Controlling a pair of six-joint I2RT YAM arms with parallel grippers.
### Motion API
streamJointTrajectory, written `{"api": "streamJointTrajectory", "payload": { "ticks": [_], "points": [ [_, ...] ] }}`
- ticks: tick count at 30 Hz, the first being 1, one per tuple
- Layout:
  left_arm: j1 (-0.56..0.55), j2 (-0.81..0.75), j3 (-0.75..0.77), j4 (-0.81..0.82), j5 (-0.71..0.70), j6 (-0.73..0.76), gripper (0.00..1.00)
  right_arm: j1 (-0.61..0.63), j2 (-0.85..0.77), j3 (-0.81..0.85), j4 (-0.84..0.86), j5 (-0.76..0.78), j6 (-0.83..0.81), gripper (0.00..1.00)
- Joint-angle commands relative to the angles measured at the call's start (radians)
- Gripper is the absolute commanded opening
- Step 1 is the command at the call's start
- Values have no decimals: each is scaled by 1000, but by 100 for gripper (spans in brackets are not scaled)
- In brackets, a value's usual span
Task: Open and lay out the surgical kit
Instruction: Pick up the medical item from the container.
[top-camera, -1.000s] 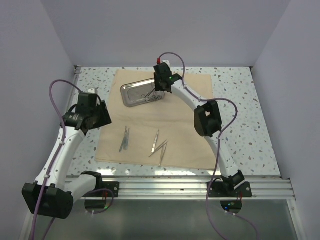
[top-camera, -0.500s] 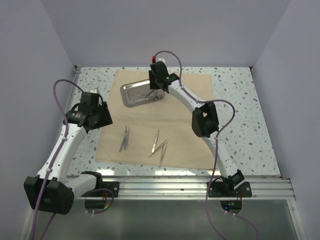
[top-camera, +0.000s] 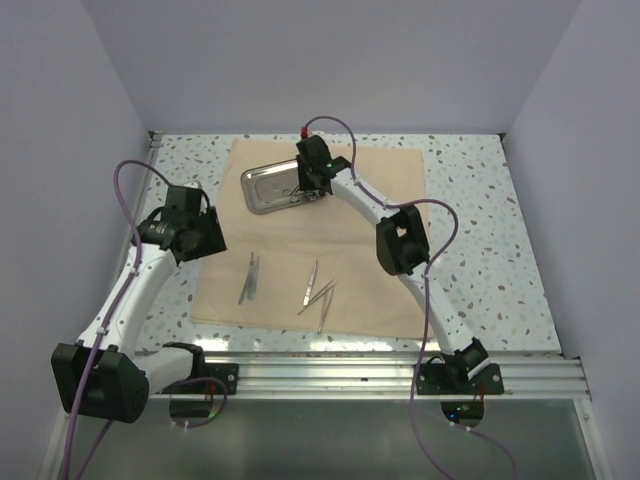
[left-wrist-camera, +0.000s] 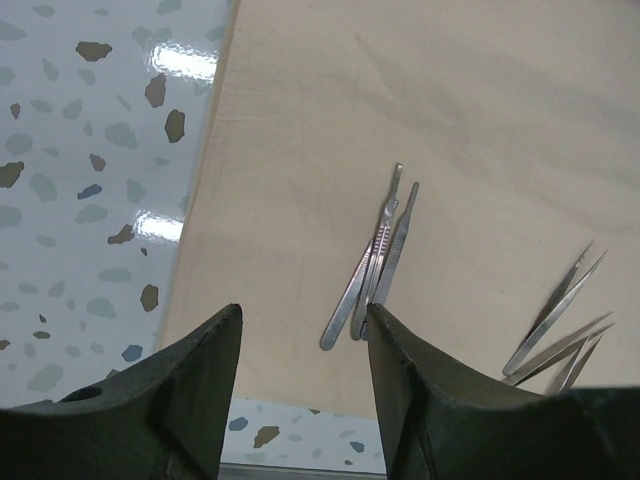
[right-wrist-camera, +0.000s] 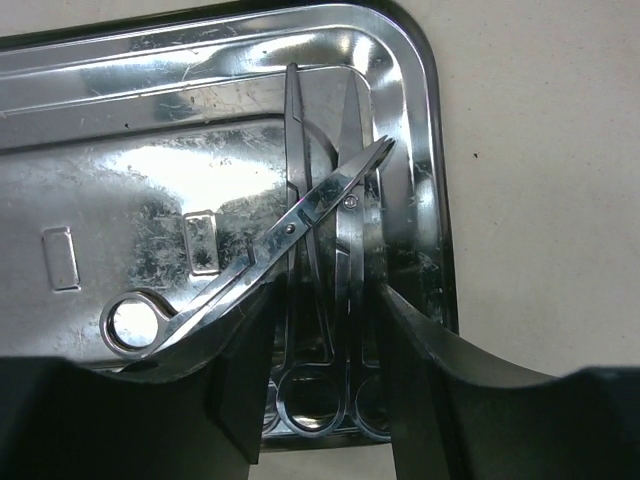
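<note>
The beige cloth wrap (top-camera: 360, 260) lies spread flat on the table. On its far left part sits the steel tray (top-camera: 262, 190), seen close up as the tray (right-wrist-camera: 150, 150). Three ring-handled scissors or forceps (right-wrist-camera: 345, 230) lie in its right end, one crossed over the others. My right gripper (right-wrist-camera: 325, 300) is open, its fingers straddling two ring handles. Three thin instruments (left-wrist-camera: 375, 270) lie on the cloth (left-wrist-camera: 480, 120), with tweezers (left-wrist-camera: 560, 320) to their right. My left gripper (left-wrist-camera: 303, 315) hangs open and empty above the cloth's left edge.
The speckled tabletop (top-camera: 480, 200) surrounds the cloth. Pale walls close in the back and both sides. A metal rail (top-camera: 340, 378) with the arm bases runs along the near edge. Purple cables loop above both arms.
The right gripper has shifted a little left over the tray's right end and its jaws have narrowed slightly. The left arm has drifted slightly. The instruments on the cloth have not moved.
</note>
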Motion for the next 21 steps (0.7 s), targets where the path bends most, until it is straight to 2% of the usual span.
{"api": "streamJointTrajectory", "payload": {
  "ticks": [1, 5, 13, 16, 18, 21],
  "points": [
    [-1, -2, -14, 39, -11, 21, 56, 3, 36, 70, -26, 0, -3, 45],
    [-1, 1, -27, 50, -11, 23, 56, 6, 81, 120, -91, 15, -8, 29],
    [-1, 35, -31, 75, 1, 24, 56, 31, 110, 127, -247, 59, -41, 16],
    [-2, 47, -34, 85, 9, 24, 56, 35, 122, 120, -282, 60, -40, 8],
    [-1, 50, -34, 95, 12, 24, 56, 34, 121, 112, -285, 47, -38, 0],
    [-1, 61, -34, 99, 13, 26, 55, 34, 89, 92, -252, 49, -38, 0]
  ]
}}
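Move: The right hand is already down in the tray's right end with its open fingers astride the straight scissors, whose middle is about 2 cm ahead and 1 cm below. A similar ringed clamp lies alongside, some 2 cm ahead and 1 cm left. The crossed scissors lie over both, their middle about 2 cm ahead and 3 cm left; the tray's middle is some 7 cm left and 3 cm ahead. From the left hand, the straight scissors are about 28 cm ahead, 20 cm right and 12 cm lower. The right hand stays almost in place in the tray and closes its fingers from about half open to nearly shut, pinching the straight scissors' shanks just ahead of the finger rings, with the clamp's shanks gathered in beside them, while it edges about half a centimetre forward, then 1 cm back towards the rings. Meanwhile the left hand, empty and still open, sinks about 2 cm above the cloth near the laid-out scalpels, easing slightly forward towards the end. ##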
